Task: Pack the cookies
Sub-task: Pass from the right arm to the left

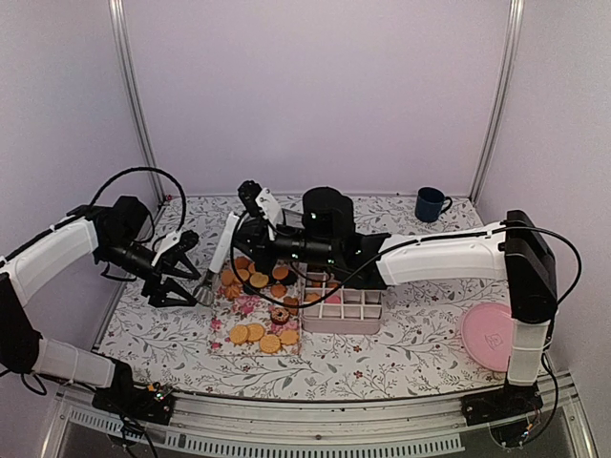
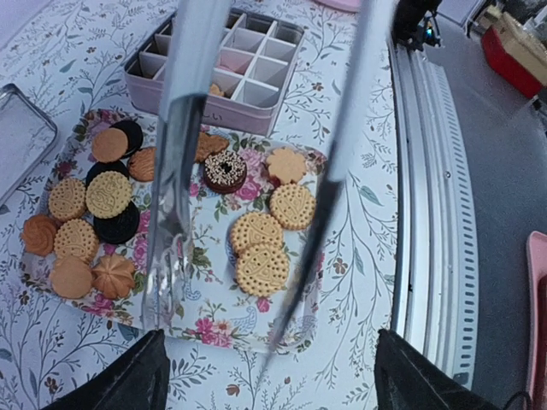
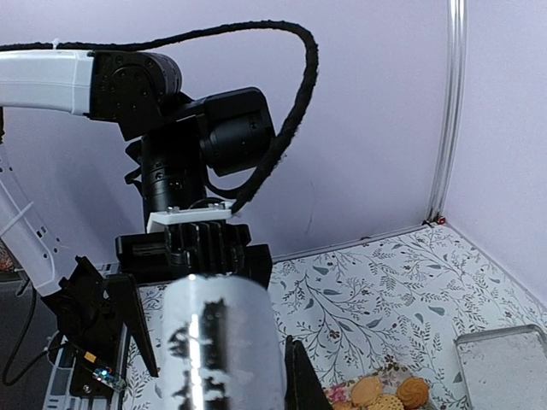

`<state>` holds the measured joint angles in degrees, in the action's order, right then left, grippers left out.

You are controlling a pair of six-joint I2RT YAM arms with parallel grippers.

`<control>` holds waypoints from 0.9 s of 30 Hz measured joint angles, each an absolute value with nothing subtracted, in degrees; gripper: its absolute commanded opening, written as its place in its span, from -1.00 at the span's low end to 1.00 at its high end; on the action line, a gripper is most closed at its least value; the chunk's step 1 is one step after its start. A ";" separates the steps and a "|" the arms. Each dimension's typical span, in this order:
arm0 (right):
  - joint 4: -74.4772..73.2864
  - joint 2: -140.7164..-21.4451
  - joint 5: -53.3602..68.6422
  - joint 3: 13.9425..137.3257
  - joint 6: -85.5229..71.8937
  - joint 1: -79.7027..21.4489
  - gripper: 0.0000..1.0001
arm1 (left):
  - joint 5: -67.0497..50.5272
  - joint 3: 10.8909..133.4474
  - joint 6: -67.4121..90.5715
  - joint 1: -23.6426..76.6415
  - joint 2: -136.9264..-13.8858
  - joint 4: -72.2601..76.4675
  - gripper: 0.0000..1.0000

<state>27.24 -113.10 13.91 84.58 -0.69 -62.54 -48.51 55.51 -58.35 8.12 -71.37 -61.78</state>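
The cookies [image 2: 109, 195], golden, dark and one chocolate ring, lie spread on a floral tray [image 2: 214, 320], which also shows in the top view [image 1: 256, 307]. To the right of it stands the pale pink divided box [image 2: 162, 90], with a cookie [image 2: 216, 89] in one cell. My right gripper [image 1: 251, 204] reaches across from the right and is shut on the upper end of metal tongs [image 3: 220, 350]. The tongs' two blades [image 2: 171, 213] hang down over the tray. My left gripper [image 2: 269, 342] is open, its black fingers [image 2: 128, 384] standing wide on either side of the blade tips without touching them.
A pink plate [image 1: 489, 336] lies at the front right and a blue mug [image 1: 431, 203] stands at the back right. A shallow metal tin [image 2: 21, 137] sits beside the floral tray. The divided box [image 1: 342, 305] is right of the tray.
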 measured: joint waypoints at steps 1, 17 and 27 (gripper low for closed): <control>27.07 -113.03 13.28 84.58 -0.14 -62.57 -1.00 | -48.60 55.55 -58.46 8.14 -71.37 -62.17 0.67; 27.00 -112.73 12.82 84.93 1.50 -62.19 -1.00 | -49.47 55.55 -58.54 8.14 -72.95 -62.76 0.59; 27.53 -112.79 16.21 86.08 -0.56 -62.04 -1.00 | -53.36 55.81 -60.66 8.54 -76.90 -64.53 -0.33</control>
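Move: The tongs' tips are close by the open left gripper, about 2 cm to its right and 1 cm back, roughly level with it. The cookie tray's middle lies some 11 cm right of that hand, 2 cm ahead and 16 cm below; the divided box is about 32 cm right, 4 cm ahead and 14 cm below. From the right hand, still holding the tongs, the left gripper is about 12 cm left, 4 cm back and 12 cm lower. The left hand first almost waits with its fingers wide, then eases about 1 cm right, with just under 1 cm down and back, towards the tongs' tips, swinging its fingertips some 5 to 10 degrees back and closing from wide open to a bit under half, with one blade between its fingers. The right hand keeps its shut grip on the tongs and holds them out to the left gripper, shifting about 1 cm forward and back again before rising nearly 2 cm. ##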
